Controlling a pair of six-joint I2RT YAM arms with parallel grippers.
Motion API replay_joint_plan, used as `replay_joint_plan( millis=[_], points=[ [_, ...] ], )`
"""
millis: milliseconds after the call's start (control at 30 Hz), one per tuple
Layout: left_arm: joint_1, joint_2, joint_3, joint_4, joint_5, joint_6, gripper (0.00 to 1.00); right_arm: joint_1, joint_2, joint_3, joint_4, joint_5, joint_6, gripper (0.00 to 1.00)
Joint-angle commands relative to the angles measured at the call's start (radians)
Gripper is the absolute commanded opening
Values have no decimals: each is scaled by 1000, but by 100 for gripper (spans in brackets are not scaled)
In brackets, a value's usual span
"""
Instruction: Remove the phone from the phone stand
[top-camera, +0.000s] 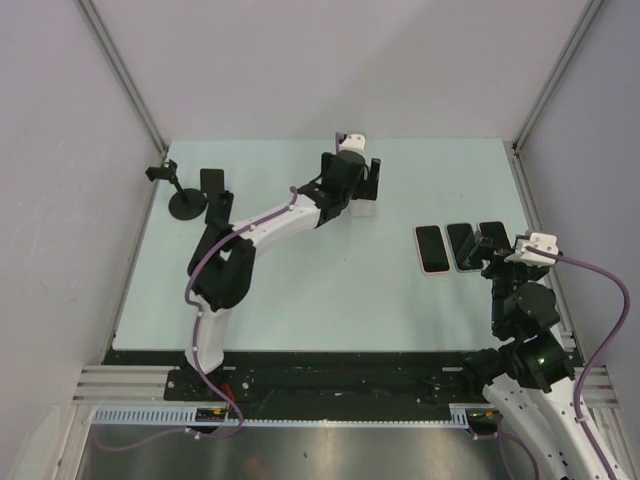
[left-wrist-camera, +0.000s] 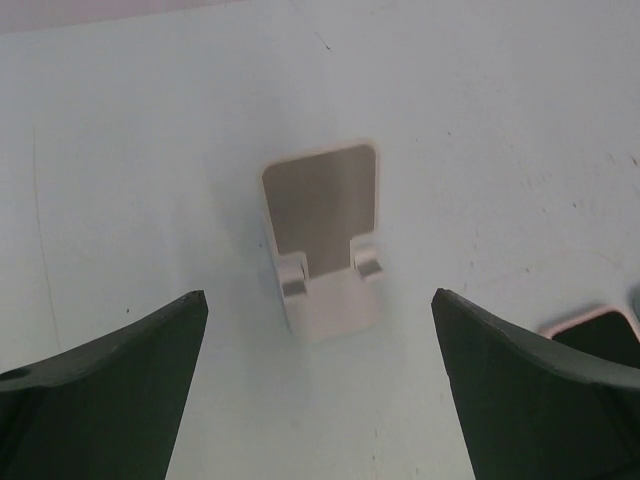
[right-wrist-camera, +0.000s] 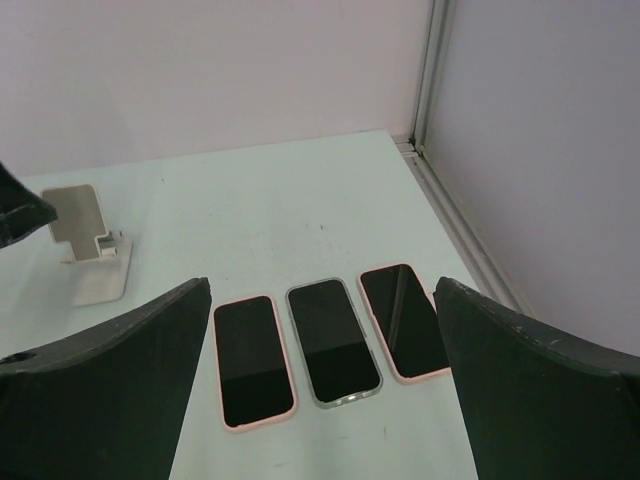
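The white phone stand (left-wrist-camera: 322, 245) stands upright at the back middle of the table, and its cradle holds no phone. It also shows in the top view (top-camera: 363, 210) and the right wrist view (right-wrist-camera: 88, 245). My left gripper (left-wrist-camera: 318, 295) is open and empty, hovering right over the stand (top-camera: 360, 188). Three phones lie flat side by side at the right: a pink-cased one (right-wrist-camera: 252, 360), a clear-cased one (right-wrist-camera: 332, 340) and another pink-cased one (right-wrist-camera: 403, 320). My right gripper (right-wrist-camera: 322, 283) is open and empty just above and in front of them (top-camera: 492, 252).
A black stand with a round base (top-camera: 187, 203) and a dark flat rectangle (top-camera: 212, 182) beside it sit at the back left. Grey walls close in the table on three sides. A corner of a pink-cased phone (left-wrist-camera: 598, 322) shows in the left wrist view.
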Motion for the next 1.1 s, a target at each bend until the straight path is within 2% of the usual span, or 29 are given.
replay_joint_plan(
  millis=[0, 267, 400, 567, 667, 900, 1067],
  points=[
    [-4, 123, 181, 15, -112, -16, 100, -3, -53, -66, 142, 28, -33, 100],
    [-4, 344, 367, 18, -206, 2, 100, -6, -116, -109, 179, -17, -44, 99],
    [-3, 401, 436, 15, -192, 5, 100, -6, -114, -116, 179, -37, -44, 99],
    [1, 403, 436, 17, -207, -7, 95, -6, -114, -122, 179, -52, -46, 98],
    [4, 397, 427, 18, -200, -4, 88, -6, -112, -123, 179, -57, -47, 98],
    [7, 363, 378, 18, -178, -4, 54, -4, -116, -125, 181, -66, -47, 97],
    [17, 280, 317, 22, -173, 22, 45, -3, -123, -126, 179, -72, -47, 97]
  ],
)
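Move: The phone in the white phone stand is about 8 cm ahead of the left hand, 2 cm to its right and 10 cm below. The nearest flat phone lies some 10 cm back from that hand and 23 cm to its right, with a second one 8 cm back and 32 cm right, both roughly 16 cm lower. From the right hand, the phone in the stand is about 32 cm ahead, 27 cm left and 21 cm below. The left hand reaches forward and sinks, about 8 cm down, then closes on the stand phone's two side edges. ##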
